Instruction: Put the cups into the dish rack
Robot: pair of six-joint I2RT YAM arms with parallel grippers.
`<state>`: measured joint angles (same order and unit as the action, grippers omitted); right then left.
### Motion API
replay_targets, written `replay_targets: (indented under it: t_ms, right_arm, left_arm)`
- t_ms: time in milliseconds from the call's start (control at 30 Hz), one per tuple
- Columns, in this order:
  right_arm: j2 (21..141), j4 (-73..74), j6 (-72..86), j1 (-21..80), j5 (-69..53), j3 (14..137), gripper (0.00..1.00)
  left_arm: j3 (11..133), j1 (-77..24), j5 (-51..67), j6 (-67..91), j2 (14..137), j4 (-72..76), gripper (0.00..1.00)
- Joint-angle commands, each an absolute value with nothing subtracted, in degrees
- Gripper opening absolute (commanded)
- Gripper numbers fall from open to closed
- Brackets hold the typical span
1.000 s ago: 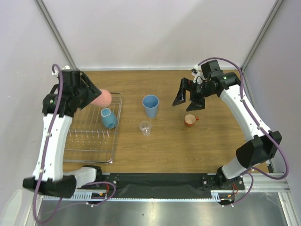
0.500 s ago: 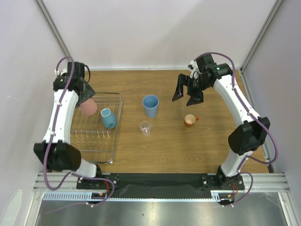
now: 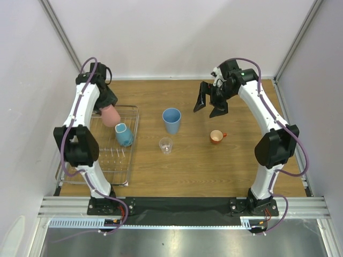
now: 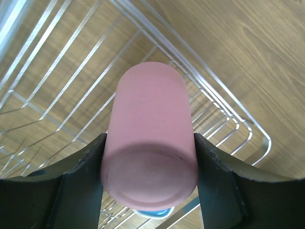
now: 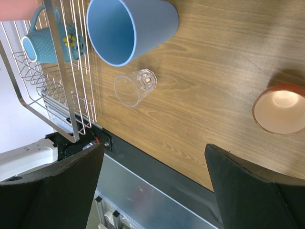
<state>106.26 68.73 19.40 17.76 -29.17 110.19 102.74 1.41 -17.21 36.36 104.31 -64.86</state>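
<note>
My left gripper (image 3: 107, 110) is shut on the pink tumbler (image 3: 110, 115), gripping it near its base with the mouth pointing down over the far end of the dish rack (image 3: 102, 160). In the left wrist view the pink tumbler (image 4: 150, 129) fills the gap between the fingers (image 4: 81, 181), with the rack's wires (image 4: 224, 109) below. A blue-grey mug (image 3: 124, 134) lies in the rack. On the table stand the light-blue tumbler (image 3: 171, 120), the tiny clear glass (image 3: 166, 145) and the orange mug (image 3: 216, 137). My right gripper (image 3: 209, 104) hangs open and empty above the table, far right of the light-blue tumbler.
The right wrist view looks down on the light-blue tumbler (image 5: 128, 28), the clear glass (image 5: 133, 88), the orange mug (image 5: 281, 109) and the rack's near right corner (image 5: 76, 95), with the table's black front edge (image 5: 157, 167) between the open fingers. White walls close the table's far side.
The left arm has swung round toward the far side, carrying the pink tumbler a little left and down over the rack's far end. The right gripper has drifted slightly farther away.
</note>
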Motion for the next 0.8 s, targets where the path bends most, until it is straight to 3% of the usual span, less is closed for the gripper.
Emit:
replay_targets:
  t_ms: [0, 767]
  right_arm:
    - [107.4, 68.7, 19.5, 17.5, -30.7, 113.6, 0.94]
    - [106.3, 67.1, 20.6, 18.1, -30.9, 111.2, 0.94]
  left_arm:
    - [108.0, 0.9, -12.6, 34.5, 107.4, -65.4, 0.00]
    - [107.0, -4.3, -10.5, 32.5, 109.5, -65.1, 0.00]
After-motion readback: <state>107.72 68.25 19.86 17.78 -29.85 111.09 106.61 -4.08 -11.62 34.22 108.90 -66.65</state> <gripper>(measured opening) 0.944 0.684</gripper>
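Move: The left hand already holds the pink cup above the dish rack; the free stretch of rack beyond the blue mug is about 5 cm to its right, 2 cm back and some 12 cm below. The blue mug, lying in the rack, is about 10 cm back, 5 cm right and 10 cm lower, and the blue cup stands roughly 27 cm right, 2 cm back. From the idle right hand that rack stretch lies about 35 cm left, 2 cm forward and 17 cm below. Still gripping the pink cup, the left hand first eases forward and down a centimetre or so, then slides about 5 cm to the right over the rack towards the stretch beyond the blue mug, slowing to almost nothing at the end. As it goes, the wrist turns about 10 degrees clockwise and the grip stays as it was, the lower part of the cup coming up against the forward end of the mug. ##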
